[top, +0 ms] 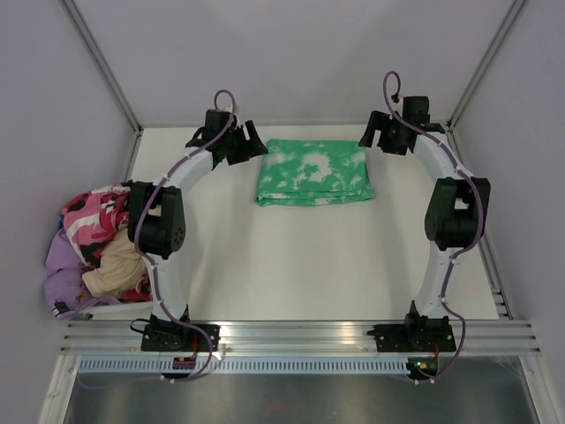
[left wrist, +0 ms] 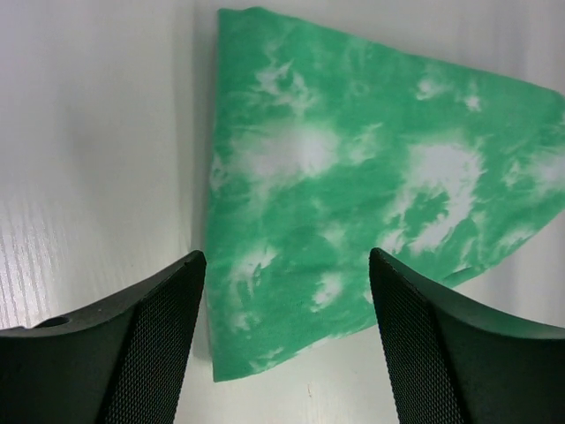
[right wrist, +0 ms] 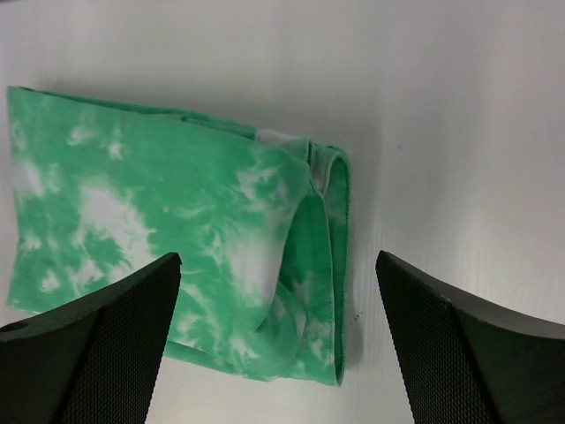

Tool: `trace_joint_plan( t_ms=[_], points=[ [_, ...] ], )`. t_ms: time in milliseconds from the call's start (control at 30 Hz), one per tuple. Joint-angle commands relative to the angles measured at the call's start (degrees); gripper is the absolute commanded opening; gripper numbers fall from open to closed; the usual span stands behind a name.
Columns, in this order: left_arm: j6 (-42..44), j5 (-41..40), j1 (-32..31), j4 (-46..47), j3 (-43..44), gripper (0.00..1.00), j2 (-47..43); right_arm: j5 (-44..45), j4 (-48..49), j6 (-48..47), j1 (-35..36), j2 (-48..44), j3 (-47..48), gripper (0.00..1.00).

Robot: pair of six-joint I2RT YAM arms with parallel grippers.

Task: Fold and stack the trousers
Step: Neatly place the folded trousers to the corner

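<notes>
The trousers lie folded into a flat green-and-white rectangle at the back middle of the white table. My left gripper hovers at their back left corner, open and holding nothing. In the left wrist view the trousers spread out under the left gripper, with a corner of them between the fingers. My right gripper hovers at the back right corner, also open and empty. Beneath the right gripper, the right wrist view shows the trousers with their layered folded edge.
A heap of other clothes, pink camouflage, purple and beige, sits in a white bin at the left edge of the table. Grey walls close in the table at the back and sides. An aluminium rail runs along the near edge.
</notes>
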Motion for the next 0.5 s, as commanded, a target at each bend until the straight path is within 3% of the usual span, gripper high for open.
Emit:
trace_joint_plan(
  t_ms=[0, 467],
  points=[
    [0.77, -0.06, -0.06, -0.66, 1.19, 0.8, 3.53, -1.65, 2.09, 0.23, 0.69, 4.14, -3.28, 0.98],
    [-2.48, 5.3, -0.06, 6.45, -2.15, 0.76, 12.33, -6.49, 10.54, 4.19, 0.69, 14.87, -4.86, 0.96]
  ],
)
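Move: The folded trousers lie below and between the hands. From the left hand their middle is about 16 cm to the right, 1 cm back and 12 cm lower, with their left edge almost straight below, 1 cm to its right. From the right hand the middle is some 17 cm to the left, 4 cm back and 13 cm lower, their right edge about 1 cm left and 3 cm back. Both open hands head down onto the folded trousers' side edges, the left sinking almost straight by about 10 cm, the right by some 11 cm while working 2–3 cm inward to the left. Each tips its fingers about 10 degrees steeper, straddling its edge without closing; contact isn't clearly visible. ##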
